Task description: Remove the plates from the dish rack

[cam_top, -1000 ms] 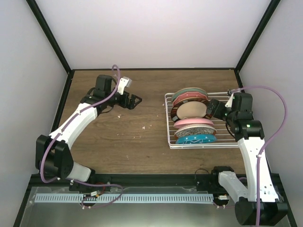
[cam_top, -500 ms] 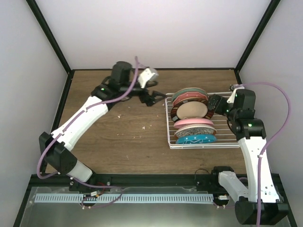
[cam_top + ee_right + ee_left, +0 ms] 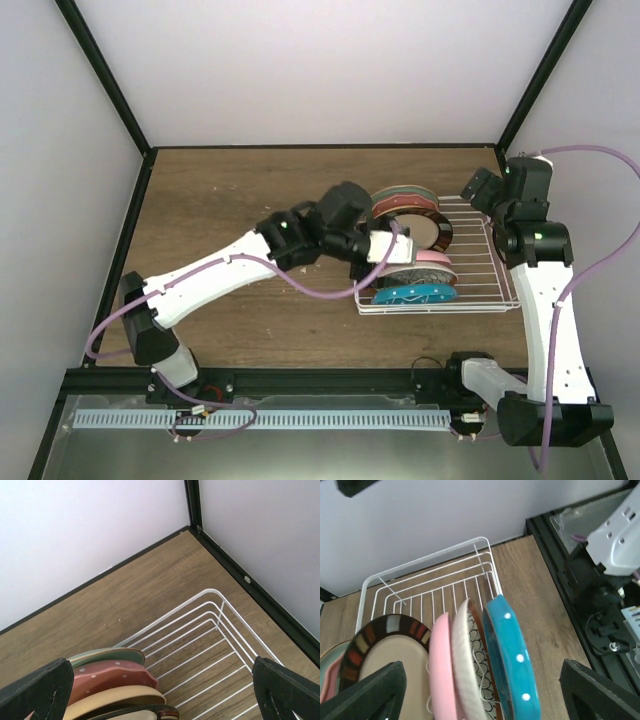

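Observation:
The white wire dish rack [image 3: 480, 270] holds seven plates upright in a row. From far to near they are pale green [image 3: 400, 192], red-pink dotted [image 3: 408, 205], tan-edged, tan dark-rimmed [image 3: 428, 230], plain pink [image 3: 438, 257], petal-patterned [image 3: 432, 274] and teal dotted [image 3: 415, 295]. My left gripper [image 3: 372, 250] is open at the rack's left side. In the left wrist view its fingers [image 3: 370, 690] spread wide of the pink [image 3: 442, 670], petal-patterned [image 3: 470, 665] and teal [image 3: 512, 660] plates. My right gripper [image 3: 478, 190] is open and empty above the rack's far right corner [image 3: 215, 597].
The black frame post and the white walls stand close behind the right gripper [image 3: 192, 505]. Bare wood lies left of the rack [image 3: 230, 200]. The rack's right half [image 3: 210, 645] holds no plates. The right arm's base [image 3: 615, 535] stands near the rack's near end.
My left arm has swung from the far left of the table across to the rack's left side. My right gripper has drawn back from the plates up to the far right corner.

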### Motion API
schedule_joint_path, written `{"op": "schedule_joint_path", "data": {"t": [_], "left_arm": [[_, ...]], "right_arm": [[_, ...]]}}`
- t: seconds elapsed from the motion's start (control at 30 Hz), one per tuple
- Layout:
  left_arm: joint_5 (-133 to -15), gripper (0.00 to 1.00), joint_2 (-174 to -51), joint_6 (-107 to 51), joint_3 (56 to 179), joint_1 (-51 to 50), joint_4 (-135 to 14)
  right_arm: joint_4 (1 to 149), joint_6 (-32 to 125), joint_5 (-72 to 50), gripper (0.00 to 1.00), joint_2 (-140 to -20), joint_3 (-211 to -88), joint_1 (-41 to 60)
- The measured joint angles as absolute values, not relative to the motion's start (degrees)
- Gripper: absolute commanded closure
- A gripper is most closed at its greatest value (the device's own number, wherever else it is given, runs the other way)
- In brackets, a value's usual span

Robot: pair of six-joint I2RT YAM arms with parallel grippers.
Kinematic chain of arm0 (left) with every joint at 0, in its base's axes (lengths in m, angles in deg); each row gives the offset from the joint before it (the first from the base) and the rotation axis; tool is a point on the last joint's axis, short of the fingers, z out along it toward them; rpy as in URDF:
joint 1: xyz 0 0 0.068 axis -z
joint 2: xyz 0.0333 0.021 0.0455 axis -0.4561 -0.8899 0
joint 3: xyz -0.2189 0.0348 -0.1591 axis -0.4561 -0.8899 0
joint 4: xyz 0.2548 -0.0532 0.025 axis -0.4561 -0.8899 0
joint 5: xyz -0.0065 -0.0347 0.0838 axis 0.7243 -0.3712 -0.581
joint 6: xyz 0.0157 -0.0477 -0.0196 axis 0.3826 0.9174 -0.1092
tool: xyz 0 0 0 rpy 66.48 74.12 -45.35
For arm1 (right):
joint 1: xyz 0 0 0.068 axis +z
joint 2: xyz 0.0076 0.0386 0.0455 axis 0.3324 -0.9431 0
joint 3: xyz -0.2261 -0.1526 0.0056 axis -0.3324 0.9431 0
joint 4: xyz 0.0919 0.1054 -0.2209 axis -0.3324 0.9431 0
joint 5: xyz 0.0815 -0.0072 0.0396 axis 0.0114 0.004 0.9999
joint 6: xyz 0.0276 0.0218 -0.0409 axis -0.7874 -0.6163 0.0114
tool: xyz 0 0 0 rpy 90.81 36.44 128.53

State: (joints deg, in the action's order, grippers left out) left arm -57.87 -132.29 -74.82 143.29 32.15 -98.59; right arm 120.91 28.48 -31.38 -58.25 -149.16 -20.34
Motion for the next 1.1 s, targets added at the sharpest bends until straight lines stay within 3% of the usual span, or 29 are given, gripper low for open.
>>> {"op": "schedule_joint_path", "data": {"t": [0.37,0.63,1.1], "left_arm": [[-73.39,0.38,-131.56,-75.60,134.88,43.52,-92.77],[-81.69,0.40,-133.71,-73.55,134.68,46.36,-87.79],[-85.06,0.40,-139.19,-70.86,134.68,47.87,-85.76]], "right_arm": [[122.88,26.68,-32.72,0.00,-58.38,-149.29,-20.34],[125.04,26.22,-33.07,0.00,-54.05,-147.95,-20.34],[129.13,24.96,-33.24,0.00,-49.51,-147.39,-20.34]]}}
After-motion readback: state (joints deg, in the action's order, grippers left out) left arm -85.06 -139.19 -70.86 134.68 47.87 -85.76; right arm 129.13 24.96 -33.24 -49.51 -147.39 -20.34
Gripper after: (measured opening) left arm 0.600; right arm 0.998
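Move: The blue plate, front-most in the rack, is the left hand's target: about 6 cm to its right, a couple of centimetres farther out, and some 20 cm below. Behind it in the rack, at much the same height, are the patterned plate (about 6 cm ahead of the hand and 6 to its right), the pink plate (9 ahead, 5 right) and the brown-rimmed plate (15 ahead, 4 right). From the right hand the blue plate is roughly 15 cm to the left, 11 back and 22 below. The left hand, empty, sinks about 9 cm towards the blue plate: first down and back about 4.5 cm each, then, after a brief check, on down and to the right (some 6 cm right in all), while its fingers narrow from nearly wide open to just over half and the wrist rolls about 10 degrees, forward side rising, and swings slightly counter-clockwise. The right hand, wide open and holding nothing, draws back about 5 cm at almost the same height above the rack. ##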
